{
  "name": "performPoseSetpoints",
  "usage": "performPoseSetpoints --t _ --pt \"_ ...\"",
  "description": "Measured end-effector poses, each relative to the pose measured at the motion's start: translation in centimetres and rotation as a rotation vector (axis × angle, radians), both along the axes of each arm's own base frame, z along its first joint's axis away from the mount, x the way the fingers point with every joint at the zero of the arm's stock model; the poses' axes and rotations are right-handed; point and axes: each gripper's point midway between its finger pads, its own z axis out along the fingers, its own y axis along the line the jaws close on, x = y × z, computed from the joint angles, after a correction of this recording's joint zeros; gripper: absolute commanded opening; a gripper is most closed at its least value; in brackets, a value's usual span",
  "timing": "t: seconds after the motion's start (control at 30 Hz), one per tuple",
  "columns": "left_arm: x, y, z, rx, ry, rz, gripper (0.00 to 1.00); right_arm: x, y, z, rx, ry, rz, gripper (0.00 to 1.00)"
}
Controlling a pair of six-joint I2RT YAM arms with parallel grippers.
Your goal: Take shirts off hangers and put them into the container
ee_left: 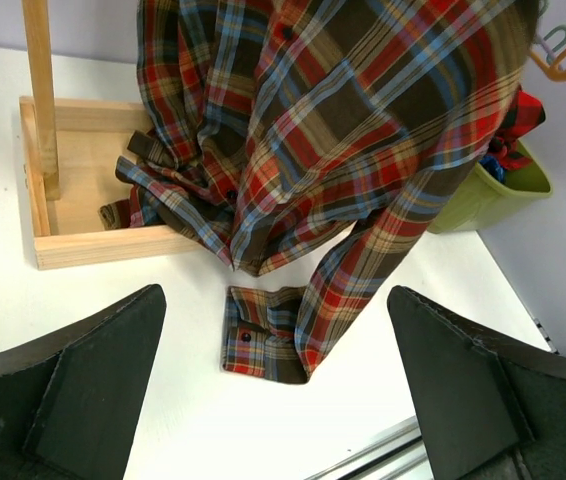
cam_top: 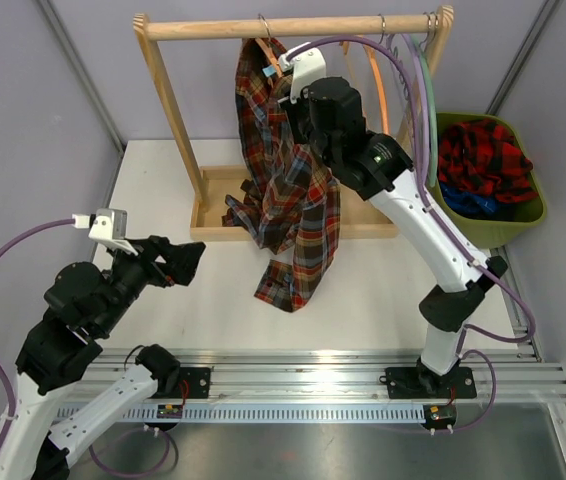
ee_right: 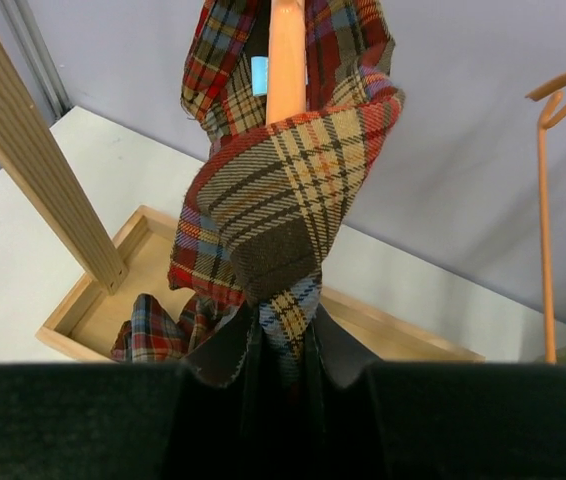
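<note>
The brown, navy and orange-red tartan shirt [cam_top: 293,195] hangs from an orange hanger [ee_right: 285,60] on the wooden rail, and one cuff [ee_left: 263,345] lies on the table. My right gripper [cam_top: 288,98] is up by the shirt's shoulder, its jaws shut on a bunched fold of the tartan cloth [ee_right: 288,300]. My left gripper [cam_top: 188,265] hovers high over the table left of the shirt, wide open and holding nothing [ee_left: 278,385]. The olive-green container [cam_top: 525,215] stands at the right with the red-and-black shirt [cam_top: 483,152] inside.
The wooden rack [cam_top: 168,95] with its shallow tray [cam_top: 208,205] stands behind the hanging shirt. Bare orange [cam_top: 377,90], lilac [cam_top: 400,62] and pale green [cam_top: 430,120] hangers hang at the rail's right end. Blue cloth [cam_top: 468,200] lies in the container.
</note>
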Motion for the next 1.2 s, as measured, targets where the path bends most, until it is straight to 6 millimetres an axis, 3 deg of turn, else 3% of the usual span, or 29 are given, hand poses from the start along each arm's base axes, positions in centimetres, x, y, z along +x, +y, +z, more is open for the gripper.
performPoseSetpoints --t 0.2,0.47,0.67,0.97,1.2 --pt "0.1 -0.1 -0.7 0.008 0.014 0.0 0.95 -1.8 -1.6 3.7 0.015 -0.095 0.028 0.0" --pt "0.1 -0.1 -0.8 0.007 0.022 0.0 0.95 -2.5 -2.4 4.0 -0.029 -0.087 0.03 0.0" --pt "0.0 0.0 -0.8 0.008 0.024 0.0 0.95 -5.1 -3.9 3.7 0.01 0.013 0.007 0.0" --pt "-0.5 -0.4 0.2 -0.021 0.002 -0.031 0.96 -14.2 -7.7 -3.3 0.036 0.297 0.061 0.0" --pt "-0.8 -3.4 0.7 -0.119 -0.074 -0.17 0.97 -21.0 -6.2 -9.6 0.045 0.504 0.236 0.0"
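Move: The checked shirt is still on its orange hanger, one shoulder already pinched in the right hand; the hook sits over the rail about 8 cm ahead of that hand, 6 cm left and 13 cm above. The space it is taken to lies by the left gripper, some 24 cm back, 20 cm left and 10 cm lower. An empty orange hanger hangs 8 cm ahead and 15 cm right; the wooden tray is 8 cm ahead, far below. From the left hand, the shirt's hanger is roughly 32 cm ahead, 16 cm right and 15 cm up. Shirt and hanger come up and off the rail in the right hand's kept pinch: a short lift of about 4 cm, easing back and right, then a quick sweep back and down towards the left gripper, some 20 cm back overall, as the fingers tip about 30 degrees downward. Late on, the left hand, still open, swings slightly right and turns clockwise towards the hanger. ##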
